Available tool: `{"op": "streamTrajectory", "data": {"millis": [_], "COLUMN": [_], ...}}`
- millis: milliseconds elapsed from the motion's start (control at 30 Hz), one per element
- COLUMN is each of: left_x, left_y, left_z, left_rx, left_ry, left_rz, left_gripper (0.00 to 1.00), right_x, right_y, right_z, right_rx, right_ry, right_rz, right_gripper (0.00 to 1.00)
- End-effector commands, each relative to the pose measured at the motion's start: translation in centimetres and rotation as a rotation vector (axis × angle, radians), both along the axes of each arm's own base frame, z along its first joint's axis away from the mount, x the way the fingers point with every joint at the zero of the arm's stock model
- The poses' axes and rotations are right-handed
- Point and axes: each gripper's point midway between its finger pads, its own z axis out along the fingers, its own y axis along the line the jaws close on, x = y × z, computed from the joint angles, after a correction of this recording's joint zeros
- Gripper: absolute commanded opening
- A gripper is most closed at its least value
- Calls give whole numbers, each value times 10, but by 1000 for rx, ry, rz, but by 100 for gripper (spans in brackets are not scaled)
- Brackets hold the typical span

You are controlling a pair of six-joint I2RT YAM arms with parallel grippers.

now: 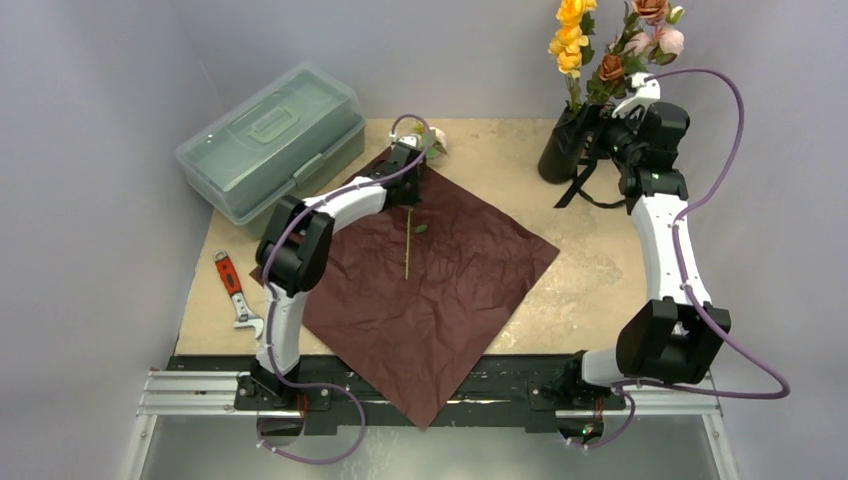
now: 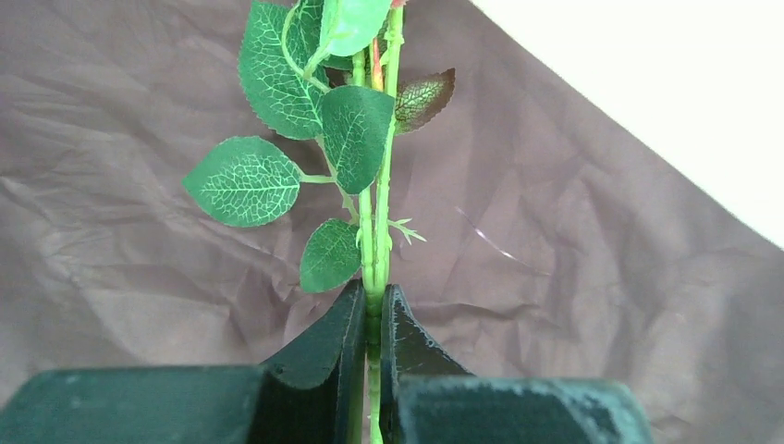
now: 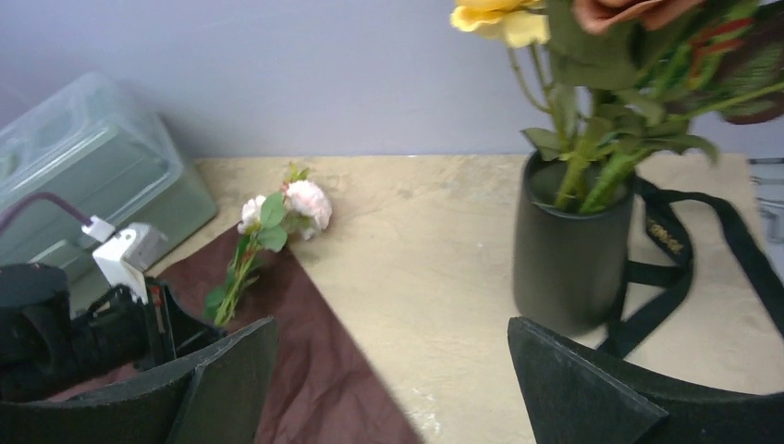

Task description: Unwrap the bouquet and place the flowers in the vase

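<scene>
The bouquet is undone: its dark maroon paper lies spread flat on the table. One stem with pale pink blooms rests on the paper's far corner. My left gripper is shut on this green stem just below its leaves, and in the top view it sits at that corner. The black vase stands at the back right holding yellow and pink flowers. Beside the vase my right gripper is open and holds nothing.
A translucent green-grey lidded box stands at the back left. A red-handled wrench lies near the left table edge. The black ribbon trails on the table right of the vase, also seen in the right wrist view.
</scene>
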Motion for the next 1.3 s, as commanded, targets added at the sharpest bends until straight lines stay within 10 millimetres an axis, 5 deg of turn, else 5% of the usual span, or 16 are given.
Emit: {"op": "streamTrajectory", "data": {"millis": [0,300,567,900,1267], "left_x": [20,2,-68,-121,-149], "left_y": [-11,-28,-60,-81,-99], "left_z": [124,229,306,339,336], "left_rx": [-293,-585,-844,-1039,-1046], "left_ry": [-281,-492,-602,-575,-535], "left_rz": [-31,-227,-649,-914,-1043], "left_gripper": [0,0,0,0,0], "right_x": [-5,-13,-25,-47,-69], "right_y": [32,80,135,179,199], "right_z": [24,39,73,103,118], "right_rx": [63,164,285,435,504], "right_ry": [-35,-35,-67,-56,-40], "right_rz": [148,349,574,825,947], "right_gripper": [98,98,98,81,65]}}
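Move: The left gripper already pinches the last pink roses low over the brown sheet, their blossoms about 15 cm ahead and 4 cm right of it. The open right gripper, where they are to go, is some 30 cm to its right, 3 cm back and 28 cm higher. From the right gripper the roses lie about 5 cm ahead, 31 cm left and 29 cm below; the vase is roughly 19 cm ahead, 6 cm right and 20 cm below. Keep the left fingers shut on the stems and lift about 30 cm, then draw back some 13 cm and right 10 cm, rolling and swinging the wrist clockwise to stand the roses up towards the right gripper. Meanwhile bring the right gripper some 19 cm left, rising with a slight draw back, turn it about 50 degrees counter-clockwise to face the stems, and begin narrowing its fingers. ##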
